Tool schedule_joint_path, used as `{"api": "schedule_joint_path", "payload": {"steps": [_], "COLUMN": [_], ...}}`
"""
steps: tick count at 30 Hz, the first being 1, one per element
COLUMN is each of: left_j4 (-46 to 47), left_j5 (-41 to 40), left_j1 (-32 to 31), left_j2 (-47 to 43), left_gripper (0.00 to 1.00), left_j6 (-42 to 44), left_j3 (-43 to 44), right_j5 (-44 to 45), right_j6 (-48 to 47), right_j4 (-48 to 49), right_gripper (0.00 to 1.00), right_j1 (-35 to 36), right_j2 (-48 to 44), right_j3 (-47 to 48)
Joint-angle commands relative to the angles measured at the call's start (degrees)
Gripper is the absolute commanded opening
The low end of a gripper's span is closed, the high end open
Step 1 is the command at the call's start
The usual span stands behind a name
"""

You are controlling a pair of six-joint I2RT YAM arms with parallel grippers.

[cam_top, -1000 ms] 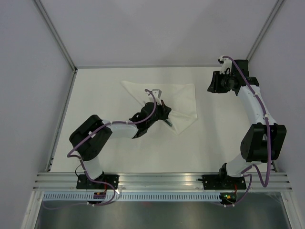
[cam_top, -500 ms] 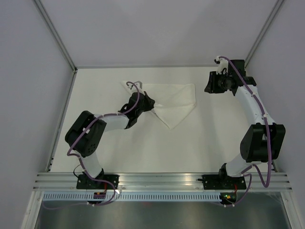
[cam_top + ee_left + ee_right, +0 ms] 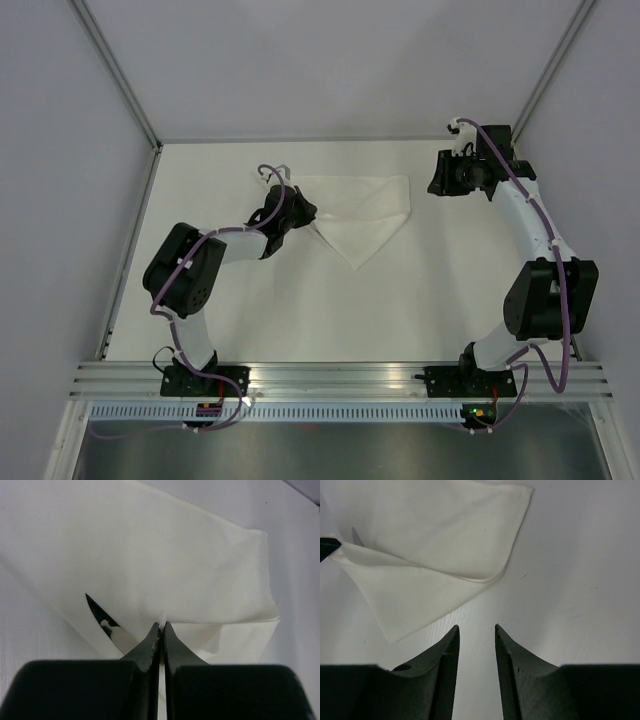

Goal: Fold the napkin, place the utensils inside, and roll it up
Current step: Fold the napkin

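Observation:
The white napkin [image 3: 365, 212] lies folded over on the table's far middle, tapering to a point at its near side. My left gripper [image 3: 303, 212] sits at its left edge, shut on a pinch of the cloth [image 3: 150, 555] between its tips [image 3: 161, 624]. Under the lifted fold a dark pointed sliver [image 3: 98, 612] shows; I cannot tell whether it is one of the utensils, which otherwise are hidden. My right gripper [image 3: 436, 178] hovers to the right of the napkin [image 3: 435, 530], open, with only bare table between its fingers [image 3: 476, 626].
White table top [image 3: 420, 290] bounded by grey walls; a metal rail [image 3: 340, 375] runs along the near edge by the arm bases. The right arm's elbow stands close to the right wall.
The left gripper has travelled left and toward the back with the napkin's corner, drawing the cloth over itself into a narrower fold. The right gripper has barely shifted.

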Motion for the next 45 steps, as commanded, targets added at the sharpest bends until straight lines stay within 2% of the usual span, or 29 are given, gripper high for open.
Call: {"api": "schedule_joint_path", "payload": {"steps": [1, 17, 20, 24, 33, 40, 45], "left_j4": [0.1, -1.92, -2.53, -3.06, -2.45, -2.71, -6.48], "left_j5": [2.04, 3.36, 3.62, 4.07, 4.24, 1.97, -1.12], "left_j1": [0.89, 3.26, 3.7, 4.14, 5.9, 9.06, 12.22], "left_j2": [1.55, 5.07, 5.86, 7.01, 6.22, 1.65, -0.55], "left_gripper": [0.02, 0.04, 0.09, 0.23, 0.42, 0.47, 0.49], "left_j6": [-2.38, -4.05, -4.66, -5.02, -4.93, -3.87, -3.08], "left_j3": [2.74, 5.73, 6.17, 6.87, 7.4, 5.47, 5.64], "right_j5": [0.49, 0.67, 0.67, 0.76, 0.93, 1.02, 1.2], "right_j6": [-0.09, -0.79, -0.88, -0.96, -1.14, -1.23, -1.23], "right_j4": [0.74, 0.39, 0.3, 0.21, 0.3, 0.39, 0.48], "right_gripper": [0.4, 0.4, 0.4, 0.4, 0.4, 0.4, 0.4], "right_j1": [0.25, 0.16, 1.83, 1.92, 2.01, 2.27, 2.97], "right_j2": [0.65, 1.44, 1.53, 1.53, 1.53, 1.35, 1.35], "right_j3": [0.09, -0.08, -0.08, -0.26, -0.35, -0.52, -0.61]}}
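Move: The napkin's folded-over near corner is already pinched in the left hand; its landing spot by the knife's tip lies about 3 cm ahead, 2 cm left and 6 cm below. From that hand, the mostly covered knife's middle is some 4 cm back and 5 cm right, the napkin's near point 12 cm back and 11 cm right, and its far left corner 12 cm ahead and 15 cm left. From the right hand the spot lies roughly 33 cm left, 4 cm ahead, 17 cm down. The pinched napkin corner is lowered by the left hand, slowly, about 3 cm down while drifting some 2 cm forward and left towards the knife's tip, the fingers tipping down slightly. On the way the fingers open to about half and let the corner go, then the hand draws off to the left, rising and still edging forward, with a slight counter-clockwise turn. ##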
